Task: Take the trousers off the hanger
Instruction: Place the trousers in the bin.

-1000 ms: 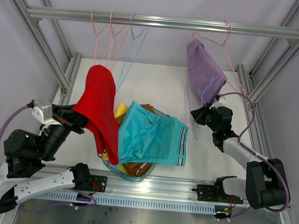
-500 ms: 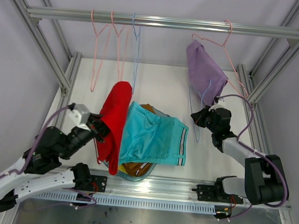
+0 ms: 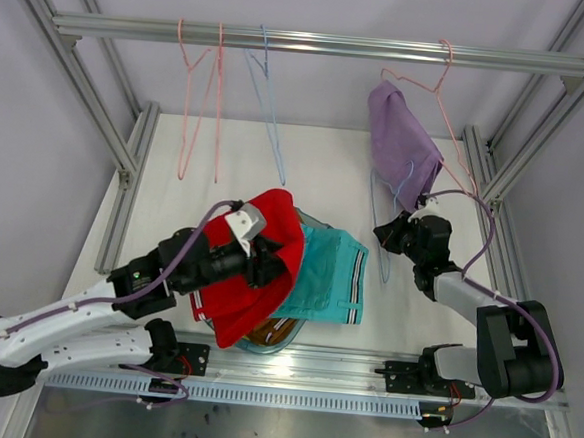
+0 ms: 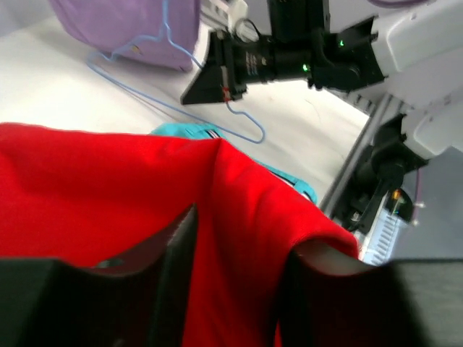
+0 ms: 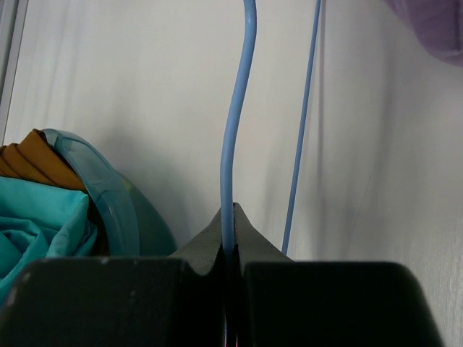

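The red trousers lie bunched over the pile in the basin, partly covering the teal trousers. My left gripper is just letting go of them. In the left wrist view its jaws stand apart, and red cloth lies between and over the fingers. The lilac trousers hang on a pink hanger from the rail. My right gripper is shut on the wire of a separate blue hanger. A bit of the brown trousers shows under the pile.
Three empty hangers, two pink and one blue, hang from the metal rail at the back left. A pink hanger holds the lilac pair. The bluish basin sits near the front edge. Frame posts stand at both sides.
My left arm has swung right, carrying the red trousers from the left side onto the pile, and its jaws have parted. The empty hangers have swung. The right gripper has kept its hold.
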You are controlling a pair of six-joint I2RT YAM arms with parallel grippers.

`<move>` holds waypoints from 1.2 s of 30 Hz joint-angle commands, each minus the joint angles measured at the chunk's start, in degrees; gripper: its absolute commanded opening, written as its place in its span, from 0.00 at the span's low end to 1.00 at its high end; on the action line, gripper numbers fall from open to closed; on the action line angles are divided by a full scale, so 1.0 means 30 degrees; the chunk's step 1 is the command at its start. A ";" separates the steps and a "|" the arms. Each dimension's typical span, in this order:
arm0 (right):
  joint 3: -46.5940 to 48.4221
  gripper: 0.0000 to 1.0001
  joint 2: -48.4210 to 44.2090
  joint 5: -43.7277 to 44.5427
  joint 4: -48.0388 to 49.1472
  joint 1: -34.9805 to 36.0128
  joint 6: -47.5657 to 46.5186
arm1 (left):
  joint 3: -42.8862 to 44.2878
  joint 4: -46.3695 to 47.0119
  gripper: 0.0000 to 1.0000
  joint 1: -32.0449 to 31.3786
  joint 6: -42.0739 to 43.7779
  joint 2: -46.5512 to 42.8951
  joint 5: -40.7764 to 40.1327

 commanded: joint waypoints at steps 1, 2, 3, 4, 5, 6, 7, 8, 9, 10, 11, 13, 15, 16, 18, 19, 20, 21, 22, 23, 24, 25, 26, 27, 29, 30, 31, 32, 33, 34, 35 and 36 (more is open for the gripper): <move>-0.0345 0.00 -0.0347 0.0091 0.1140 -0.0137 0.0135 | 0.0732 0.1263 0.56 -0.0259 -0.1348 0.0998 0.1703; -0.0404 0.00 -0.0348 0.0091 0.1169 -0.0108 0.0135 | 0.0646 0.1145 0.61 -0.0376 -0.1349 0.1291 0.1558; -0.0433 0.00 -0.0348 0.0091 0.1141 -0.0108 0.0135 | 0.0587 0.1086 0.68 -0.0667 -0.1320 0.1352 0.1469; -0.0463 0.00 -0.0348 0.0091 0.1140 -0.0137 0.0106 | 0.0528 0.1085 0.71 -0.0815 -0.1290 0.1353 0.0743; -0.0492 0.00 -0.0348 0.0091 0.1169 -0.0108 0.0106 | 0.0528 0.0882 0.73 -0.0932 -0.1261 0.1382 0.0649; -0.0521 0.00 -0.0406 0.0062 0.1199 -0.0166 0.0106 | 0.0644 0.0677 0.76 -0.1224 -0.1319 0.1353 0.0503; -0.0521 0.00 -0.0377 0.0032 0.1199 -0.0137 0.0106 | 0.0761 0.0501 0.77 -0.1430 -0.1261 0.1353 0.0154; -0.0492 0.00 -0.0377 0.0003 0.1228 -0.0137 0.0164 | 0.0849 0.0354 0.78 -0.1664 -0.1174 0.1295 -0.0024; -0.0492 0.00 -0.0464 -0.0026 0.1199 -0.0166 0.0193 | 0.1082 0.0092 0.79 -0.2159 -0.1057 0.1149 -0.0200; -0.0463 0.00 -0.0494 -0.0055 0.1199 -0.0137 0.0194 | 0.1287 -0.0085 0.80 -0.2367 -0.1027 0.1061 -0.0375; -0.0463 0.00 -0.0523 -0.0085 0.1199 -0.0137 0.0281 | 0.1434 -0.0231 0.80 -0.2775 -0.0968 0.0915 -0.0754; -0.0521 0.00 -0.0669 -0.0085 0.1111 -0.0108 0.0253 | 0.1758 -0.0584 0.81 -0.2896 -0.0968 0.0621 -0.1108; -0.0609 0.00 -0.0787 -0.0114 0.1024 -0.0137 0.0252 | 0.1816 -0.0730 0.82 -0.2926 -0.0910 0.0416 -0.1897; -0.0667 0.00 -0.0932 -0.0114 0.0965 -0.0108 0.0194 | 0.1817 -0.0934 0.82 -0.2926 -0.0880 0.0415 -0.2307; -0.0814 0.00 -0.1138 -0.0085 0.0906 -0.0137 0.0194 | 0.1759 -0.1460 0.82 -0.2926 -0.1286 0.0531 -0.4171; -0.0930 0.00 -0.1226 -0.0114 0.0906 -0.0137 0.0136 | 0.1613 -0.2217 0.83 -0.2897 -0.1812 0.0706 -0.5056; -0.0990 0.00 -0.1372 -0.0143 0.0906 -0.0195 0.0106 | 0.1380 -0.2602 0.83 -0.2897 -0.2746 0.0824 -0.5935; -0.1048 0.00 -0.1402 -0.0144 0.0906 -0.0138 0.0135 | 0.1261 -0.2867 0.83 -0.2897 -0.3016 0.0970 -0.7104; -0.1194 0.00 -0.1431 -0.0202 0.0906 -0.0166 0.0135 | 0.1086 -0.3305 0.83 -0.2897 -0.3251 0.1175 -0.7550; -0.1311 0.00 -0.1490 -0.0202 0.0993 -0.0137 0.0164 | 0.0765 -0.3512 0.84 -0.2897 -0.3572 0.1641 -0.8019; -0.1370 0.00 -0.1519 -0.0202 0.1081 -0.0137 0.0193 | 0.0675 -0.3746 0.84 -0.2868 -0.4068 0.1965 -0.8488; -0.1429 0.00 -0.1520 -0.0231 0.1140 -0.0166 0.0223 | 0.0645 -0.4010 0.86 -0.2867 -0.4392 0.2316 -0.9333; -0.1459 0.00 -0.1549 -0.0261 0.1140 -0.0137 0.0223 | 0.0558 -0.4592 0.87 -0.2809 -0.5266 0.2987 -0.9545; -0.1430 0.00 -0.1578 -0.0261 0.1082 -0.0137 0.0223 | 0.0354 -0.4830 0.89 -0.2519 -0.5738 0.3341 -0.9576; -0.1488 0.00 -0.1782 -0.0232 0.0994 -0.0137 0.0194 | 0.0060 -0.5270 0.89 -0.1963 -0.7140 0.4015 -0.8877; -0.1575 0.00 -0.2044 -0.0203 0.0907 -0.0166 0.0165 | -0.0347 -0.5272 0.89 -0.1843 -0.7468 0.4715 -0.8467; -0.1576 0.00 -0.2163 -0.0173 0.0848 -0.0166 0.0164 | -0.0699 -0.5272 0.89 -0.1755 -0.7733 0.5070 -0.8028; -0.1576 0.00 -0.2222 -0.0173 0.0760 -0.0196 0.0106 | -0.0819 -0.5359 0.89 -0.1696 -0.8432 0.5450 -0.7531; -0.1547 0.00 -0.2339 -0.0144 0.0585 -0.0167 0.0106 | -0.1081 -0.5679 0.89 -0.1666 -0.8787 0.6208 -0.7265; -0.1547 0.00 -0.2456 -0.0144 0.0584 -0.0196 0.0077 | -0.1026 -0.5827 0.89 -0.1666 -0.9051 0.6564 -0.7030; -0.1547 0.00 -0.2486 -0.0144 0.0584 -0.0225 0.0106 | -0.0967 -0.5945 0.89 -0.1666 -0.9286 0.6887 -0.6651; -0.1547 0.00 -0.2515 -0.0144 0.0526 -0.0167 0.0135 | -0.0996 -0.6062 0.89 -0.1666 -0.9636 0.7151 -0.6560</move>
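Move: The left hand still has the red trousers' upper part between fingers already part-way open, their middle about 3 cm to its left, 1 cm back and some 9 cm below. The bin it serves is about 5 cm back, 1 cm left and 22 cm below; the turquoise trousers lie about 7 cm right, 3 cm back and 18 cm down. From the right hand the bin is some 21 cm left, 12 cm back and 3 cm lower. The red trousers come free of the left fingers as these spread from part open to nearly full; the hand eases back and slightly right about 3 cm, then swings forward again and drops some 15 cm towards the cloth over the bin, turning counter-clockwise and tipping its fingers down. The right hand keeps the blue hanger pinched, drifting 2 cm back. ##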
